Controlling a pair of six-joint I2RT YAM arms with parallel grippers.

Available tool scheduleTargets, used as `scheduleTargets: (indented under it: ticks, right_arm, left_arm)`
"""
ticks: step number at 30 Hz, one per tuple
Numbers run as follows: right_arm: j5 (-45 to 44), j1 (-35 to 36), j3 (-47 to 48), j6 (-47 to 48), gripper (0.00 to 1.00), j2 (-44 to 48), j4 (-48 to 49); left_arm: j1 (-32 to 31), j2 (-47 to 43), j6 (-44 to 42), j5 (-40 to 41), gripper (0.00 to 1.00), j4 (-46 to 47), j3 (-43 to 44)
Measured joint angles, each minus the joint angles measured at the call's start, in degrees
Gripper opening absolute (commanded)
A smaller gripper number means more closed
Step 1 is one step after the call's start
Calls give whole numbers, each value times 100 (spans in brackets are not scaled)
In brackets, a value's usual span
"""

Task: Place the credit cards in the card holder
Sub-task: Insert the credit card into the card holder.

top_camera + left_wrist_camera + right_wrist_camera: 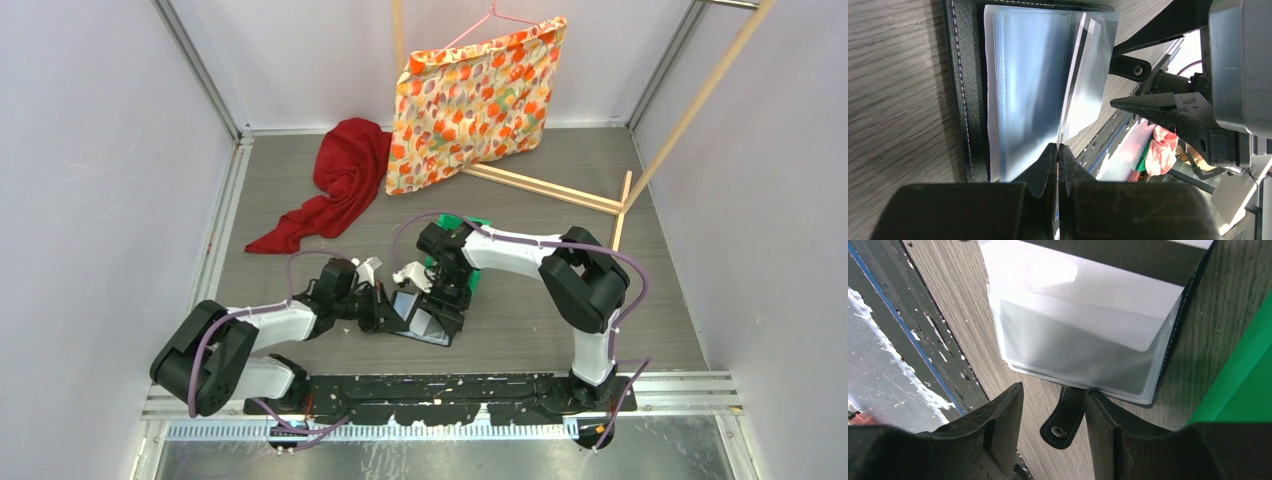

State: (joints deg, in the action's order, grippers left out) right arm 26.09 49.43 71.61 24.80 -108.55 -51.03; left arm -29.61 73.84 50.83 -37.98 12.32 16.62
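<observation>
The black card holder (432,325) lies open on the wooden table between both grippers, its greyish-blue pocket pages (1028,85) showing. My left gripper (1058,147) is shut on the edge of a thin white-grey credit card (1079,55) with a dark stripe. The card stands on edge among the pages; whether it sits inside a pocket I cannot tell. My right gripper (1055,390) is open over the holder's right edge (1083,345). One of its fingers (1103,415) rests at that edge, and the snap tab (1063,420) lies between the two. The same card rises behind (1108,257).
A green tray (470,228) sits just behind the right gripper and shows again at the side (1243,375). A red cloth (345,180), a patterned pillow cover on a hanger (475,100) and a wooden frame (560,188) lie at the back. The black base rail (440,390) runs along the near edge.
</observation>
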Motion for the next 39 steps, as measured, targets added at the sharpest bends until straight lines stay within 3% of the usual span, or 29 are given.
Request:
scheduleTargets:
  ticks: [8,16,25,32,39]
  right_arm:
    - [-4,2,20,-2,53,-22,-20]
    - [-9,9,26,-2,53,-24,-22]
    - [-7,11,28,-9,54,-20,-24]
    - [2,17,24,-7,54,-7,-20]
    - [208,26,9,15,54,50,7]
  left_arm:
    - [-328,216,295,127,3,330,-7]
    - [-560,374,479,149,32,358,42]
    - [-590,334,651,341,49,-2,302]
    - [-577,-455,669,975,54,-844,476]
    - [-557,-507,660,1259,51,-1097,538]
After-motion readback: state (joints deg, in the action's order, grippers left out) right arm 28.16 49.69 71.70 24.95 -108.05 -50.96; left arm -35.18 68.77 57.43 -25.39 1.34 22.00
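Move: My left hand already has the credit card by its back-left corner, the far edge at the card holder's right sleeve. That sleeve's middle lies about 5 cm to the right, 1 cm ahead and 3 cm below. The left sleeve is under the hand, some 2 cm ahead. The clasp strap stands about 10 cm right and 1 cm ahead, the green bin about 9 cm right and 13 cm ahead. From my right hand, the right sleeve's middle is some 4 cm left and 1 cm ahead. I push the card rightward and a little back with my left hand, about 2.5 cm, to slide it into the card holder's right sleeve, opening the fingers to about half on the way and letting go. Then I draw forward, left and slightly up, some 3 cm, clear of the card. My right hand all but stays, its half-open fingers straddling the clasp strap and bracing the holder's right edge. ##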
